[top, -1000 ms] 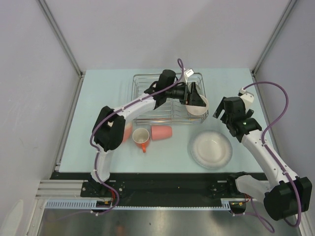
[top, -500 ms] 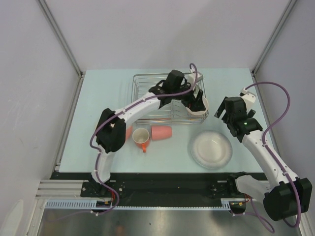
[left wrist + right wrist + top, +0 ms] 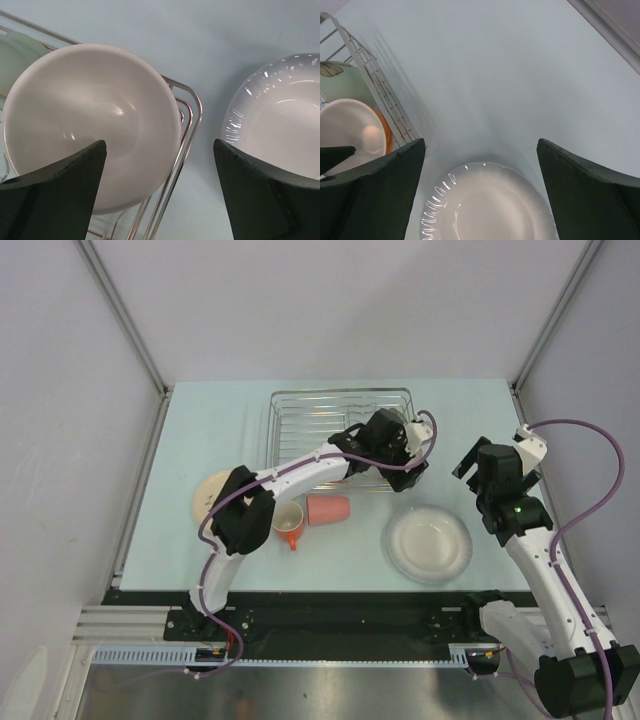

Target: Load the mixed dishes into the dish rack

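The dish rack (image 3: 300,412) stands at the back middle of the table. In its near right corner lies the small white bowl (image 3: 90,120), with an orange cup's rim (image 3: 383,134) showing at its side and the pale green bowl (image 3: 11,57) behind it. My left gripper (image 3: 405,462) hovers open above that corner, touching nothing, with the rack's wire (image 3: 192,102) between its fingers. The large whitish plate (image 3: 430,543) lies on the table at the right. My right gripper (image 3: 490,478) hangs open above the plate's far edge (image 3: 485,175), empty.
On the table in front of the rack lie a pink tumbler (image 3: 328,509) on its side and an orange-handled mug (image 3: 288,520). A pale pinkish plate (image 3: 212,490) lies at the left, partly behind the left arm's elbow.
The left gripper stayed open, turned and came down towards the white bowl in the rack's corner. The right gripper shifted a little to the right.
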{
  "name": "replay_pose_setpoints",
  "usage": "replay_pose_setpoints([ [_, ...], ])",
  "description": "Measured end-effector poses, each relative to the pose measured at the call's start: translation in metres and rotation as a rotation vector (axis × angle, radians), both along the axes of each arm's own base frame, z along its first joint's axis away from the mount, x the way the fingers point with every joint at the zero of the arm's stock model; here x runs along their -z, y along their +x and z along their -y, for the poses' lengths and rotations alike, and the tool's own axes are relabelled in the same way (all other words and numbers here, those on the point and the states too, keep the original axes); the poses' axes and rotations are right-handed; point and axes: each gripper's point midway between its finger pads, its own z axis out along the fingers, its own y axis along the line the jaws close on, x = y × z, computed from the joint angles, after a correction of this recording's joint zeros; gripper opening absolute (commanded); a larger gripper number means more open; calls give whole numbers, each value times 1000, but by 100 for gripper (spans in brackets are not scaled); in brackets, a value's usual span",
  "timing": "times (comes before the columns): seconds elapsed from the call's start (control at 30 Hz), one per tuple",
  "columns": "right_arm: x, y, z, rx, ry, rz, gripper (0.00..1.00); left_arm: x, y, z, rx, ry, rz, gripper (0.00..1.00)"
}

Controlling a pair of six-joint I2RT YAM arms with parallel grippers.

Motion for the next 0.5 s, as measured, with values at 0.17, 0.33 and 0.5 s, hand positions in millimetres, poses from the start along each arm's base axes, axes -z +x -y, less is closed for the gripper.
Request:
replay_pose_setpoints([
  [0.17, 6, -8, 2, -1, 7, -2, 100, 4, 3, 5, 9, 37, 56, 94],
  [0.33, 5, -9, -1, -13, 20, 7, 100, -9, -4, 18, 39, 21, 53, 94],
  [0.5, 14, -12, -2, -18, 22, -16, 100, -39, -12, 30, 64, -51, 18, 94],
])
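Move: The white bowl in the rack's right front corner lies about 5 cm ahead of the open left hand, level sideways and some 6 cm below. The green bowl stands about 8 cm beyond the white bowl, also in the rack. The large plate lies flat on the table, roughly 15 cm back from the left hand, 8 cm to its right and 12 cm below. From the right hand the white bowl is about 11 cm ahead, 18 cm left and 15 cm below. The white bowl is left behind in the rack as the open, empty left hand draws off it: the hand first eases to its right at nearly the same height, then climbs over the rack's right front corner, rising about 4 cm while going some 3 cm right and slightly back. The wrist turns only about 5 degrees and the fingers stay wide open. The right hand, open and empty, sinks and backs by a little over a centimetre each. ##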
